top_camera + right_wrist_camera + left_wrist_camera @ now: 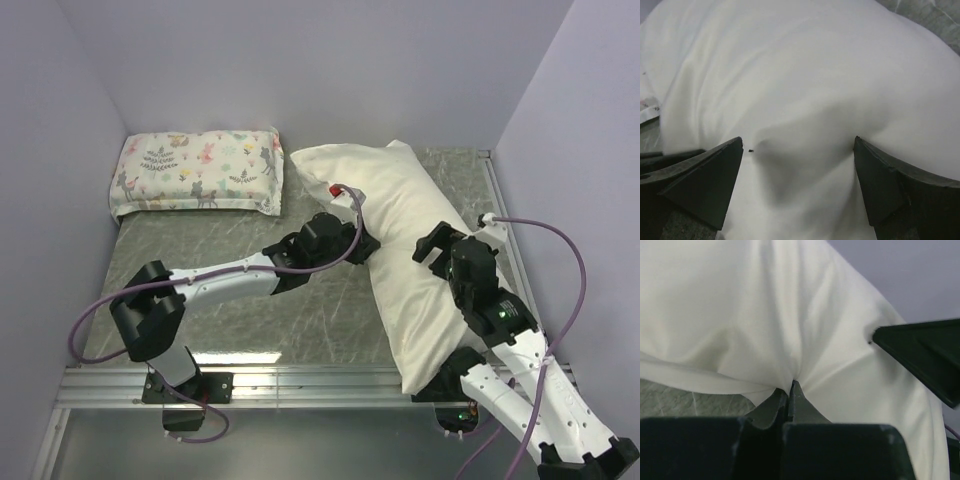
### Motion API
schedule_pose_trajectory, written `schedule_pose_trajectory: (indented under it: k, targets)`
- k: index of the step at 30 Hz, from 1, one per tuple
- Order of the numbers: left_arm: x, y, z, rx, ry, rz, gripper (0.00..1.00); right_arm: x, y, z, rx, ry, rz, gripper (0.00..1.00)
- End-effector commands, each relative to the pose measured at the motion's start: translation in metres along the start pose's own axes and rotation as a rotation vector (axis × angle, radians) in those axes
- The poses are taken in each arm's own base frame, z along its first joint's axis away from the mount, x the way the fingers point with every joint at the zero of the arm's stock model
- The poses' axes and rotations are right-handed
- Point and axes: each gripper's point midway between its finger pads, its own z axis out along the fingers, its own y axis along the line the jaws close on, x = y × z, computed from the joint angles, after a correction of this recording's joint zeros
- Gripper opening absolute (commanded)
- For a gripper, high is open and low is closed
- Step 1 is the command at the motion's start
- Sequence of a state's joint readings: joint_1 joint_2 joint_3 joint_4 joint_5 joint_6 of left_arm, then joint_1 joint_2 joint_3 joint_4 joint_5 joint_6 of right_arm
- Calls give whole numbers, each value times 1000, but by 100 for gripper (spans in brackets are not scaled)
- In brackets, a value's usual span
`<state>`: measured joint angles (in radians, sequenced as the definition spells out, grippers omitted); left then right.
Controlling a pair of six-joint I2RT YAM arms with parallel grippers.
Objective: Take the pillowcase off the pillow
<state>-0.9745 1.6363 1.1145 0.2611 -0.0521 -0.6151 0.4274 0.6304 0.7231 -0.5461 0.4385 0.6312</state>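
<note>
The cream pillowcase (400,200) lies stuffed and slanted across the right half of the table, and the pillow is hidden inside it. At its left edge my left gripper (365,245) is shut on a pinch of pillowcase. In the left wrist view the fabric (765,305) puckers into the closed fingertips (791,385). My right gripper (455,235) rests on top of the bulge, open. In the right wrist view its fingers (710,180) stand wide apart, pressing a dent into the cloth (805,65). One of its fingers (925,355) shows in the left wrist view.
A small floral animal-print pillow (200,172) lies at the back left against the wall. Lilac walls close in the table on three sides. A metal rail (300,385) runs along the near edge. The grey-green tabletop (250,330) shows under the left arm.
</note>
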Motion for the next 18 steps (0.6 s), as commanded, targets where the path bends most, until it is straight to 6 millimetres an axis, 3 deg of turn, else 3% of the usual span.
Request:
schedule_pose_trajectory:
  k: [1, 8, 16, 18]
  targets:
    - [-98, -74, -45, 150, -267, 98, 0, -31, 16, -1, -22, -70, 18, 98]
    - [-133, -142, -84, 224, -334, 202, 0, -51, 45, -2, -96, -54, -13, 97]
    - [-154, -200, -130, 266, -421, 290, 0, -54, 82, 0, -229, 7, -76, 95]
    - [-148, -212, -133, 272, -410, 319, 0, -57, 91, -1, -266, 11, -84, 93]
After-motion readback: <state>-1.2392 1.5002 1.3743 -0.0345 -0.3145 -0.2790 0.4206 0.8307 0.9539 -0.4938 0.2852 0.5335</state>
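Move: At the left fingertips is the already pinched fold of white pillowcase, with the white pillow's middle some 9 cm to the right, 5 cm back and 7 cm below. From the open right hand the pinched fold lies about 13 cm to the left, level ahead and in height, and the white pillow's middle about 4 cm left, 5 cm back and 7 cm below. The floral pillow lies roughly 43 cm left of the left hand, 18 cm farther out and 15 cm lower. Lifting the pinched fold about 12 cm and drawing it some 8 cm back, the left hand keeps its fingers shut on the cloth and tips up about 20 degrees. The right hand, still wide open, rises some 6 cm while easing left and forward, turning slightly counter-clockwise, its fingers close against the raised pillowcase just beyond the left's pinch. ##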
